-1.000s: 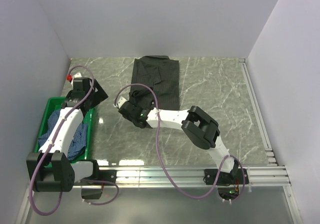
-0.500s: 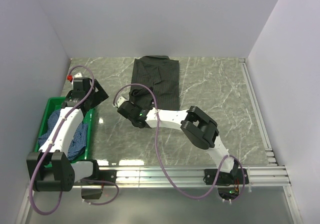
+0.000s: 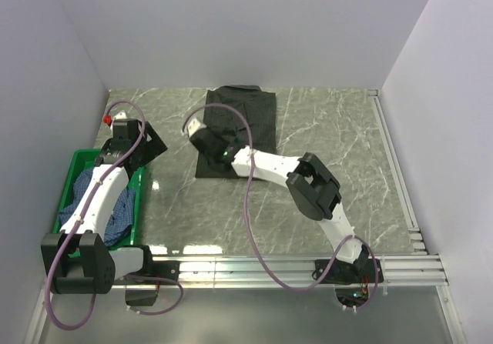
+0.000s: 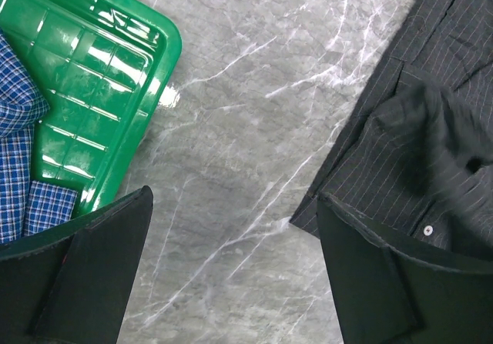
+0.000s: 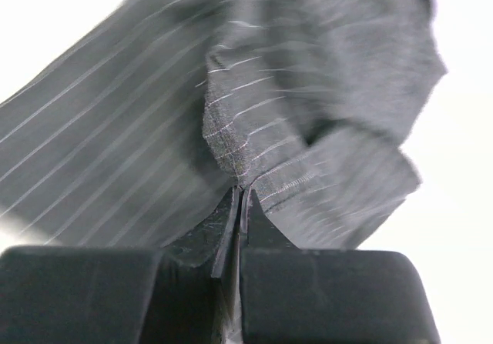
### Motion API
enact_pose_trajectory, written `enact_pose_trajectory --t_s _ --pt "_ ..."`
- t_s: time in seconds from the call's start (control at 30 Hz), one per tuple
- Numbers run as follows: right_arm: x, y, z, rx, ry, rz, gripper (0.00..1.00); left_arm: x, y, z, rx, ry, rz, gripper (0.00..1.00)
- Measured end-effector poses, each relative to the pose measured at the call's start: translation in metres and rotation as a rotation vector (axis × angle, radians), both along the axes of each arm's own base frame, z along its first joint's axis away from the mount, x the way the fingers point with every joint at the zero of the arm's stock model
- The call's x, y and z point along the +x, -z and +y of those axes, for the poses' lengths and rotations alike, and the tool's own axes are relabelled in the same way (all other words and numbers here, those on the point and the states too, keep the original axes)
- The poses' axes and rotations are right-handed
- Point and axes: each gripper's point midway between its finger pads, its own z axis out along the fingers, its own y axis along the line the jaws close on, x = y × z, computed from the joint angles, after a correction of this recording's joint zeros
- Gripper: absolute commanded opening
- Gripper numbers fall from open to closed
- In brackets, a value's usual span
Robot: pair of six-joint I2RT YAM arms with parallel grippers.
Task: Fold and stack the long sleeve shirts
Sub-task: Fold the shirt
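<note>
The black pinstriped long sleeve shirt (image 3: 248, 111) lies at the back middle of the table. My right gripper (image 3: 200, 136) hangs over its near left part, shut on a pinched fold of that shirt (image 5: 254, 90); the jaws (image 5: 240, 194) meet on the cloth. The blue checked long sleeve shirt (image 3: 115, 209) lies crumpled in the green crate (image 3: 86, 158) on the left. My left gripper (image 3: 132, 140) hovers open past the crate's far end, over bare table (image 4: 231, 267), with the crate corner (image 4: 115, 82) to one side and the black shirt's edge (image 4: 416, 128) to the other.
The red cable fitting on my left gripper shows at the back left by the wall. White walls close in the table on three sides. A metal rail (image 3: 394, 167) runs along the right edge. Marble tabletop (image 3: 339, 144) lies to the right of the black shirt.
My right gripper has shut on the black shirt's near edge and moved back and up over the shirt, drawing cloth with it. The left arm has not moved.
</note>
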Motion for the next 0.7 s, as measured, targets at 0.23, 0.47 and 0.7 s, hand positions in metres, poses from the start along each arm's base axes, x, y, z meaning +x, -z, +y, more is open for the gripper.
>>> enact_pose_trajectory --t_s 0.23,0.47,0.7 --pt "0.076 -0.041 -0.019 0.093 0.113 -0.126 0.21 0.001 0.002 -0.001 -0.006 0.006 0.005 0.93" --pt "0.116 -0.038 -0.021 0.099 0.177 -0.178 0.53 0.002 0.005 -0.007 -0.028 0.03 0.014 0.93" --pt "0.105 -0.04 -0.055 0.177 0.291 -0.102 0.61 0.007 0.027 -0.026 -0.098 0.103 0.074 0.9"
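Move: My right hand holds the pinched shirt flap low over the folded shirt. The shirt's far end, where the flap is going, lies about 13 cm ahead, 4 cm to the right and 6 cm below. The shirt's near edge is some 11 cm back and 3 cm right, its left edge about 6 cm left and 3 cm ahead. From my waiting left hand, that far end is roughly 20 cm ahead, 29 cm right and 12 cm down. I fling the flap forward over the shirt with my right hand, some 12 cm out towards the far end and rising about 4 cm. On the way my fingers open and let go of the cloth; then I swing right and ease slightly back, the wrist turning clockwise. Late on, my open left hand starts to sink and go right towards the shirt, 2–3 cm each way. ##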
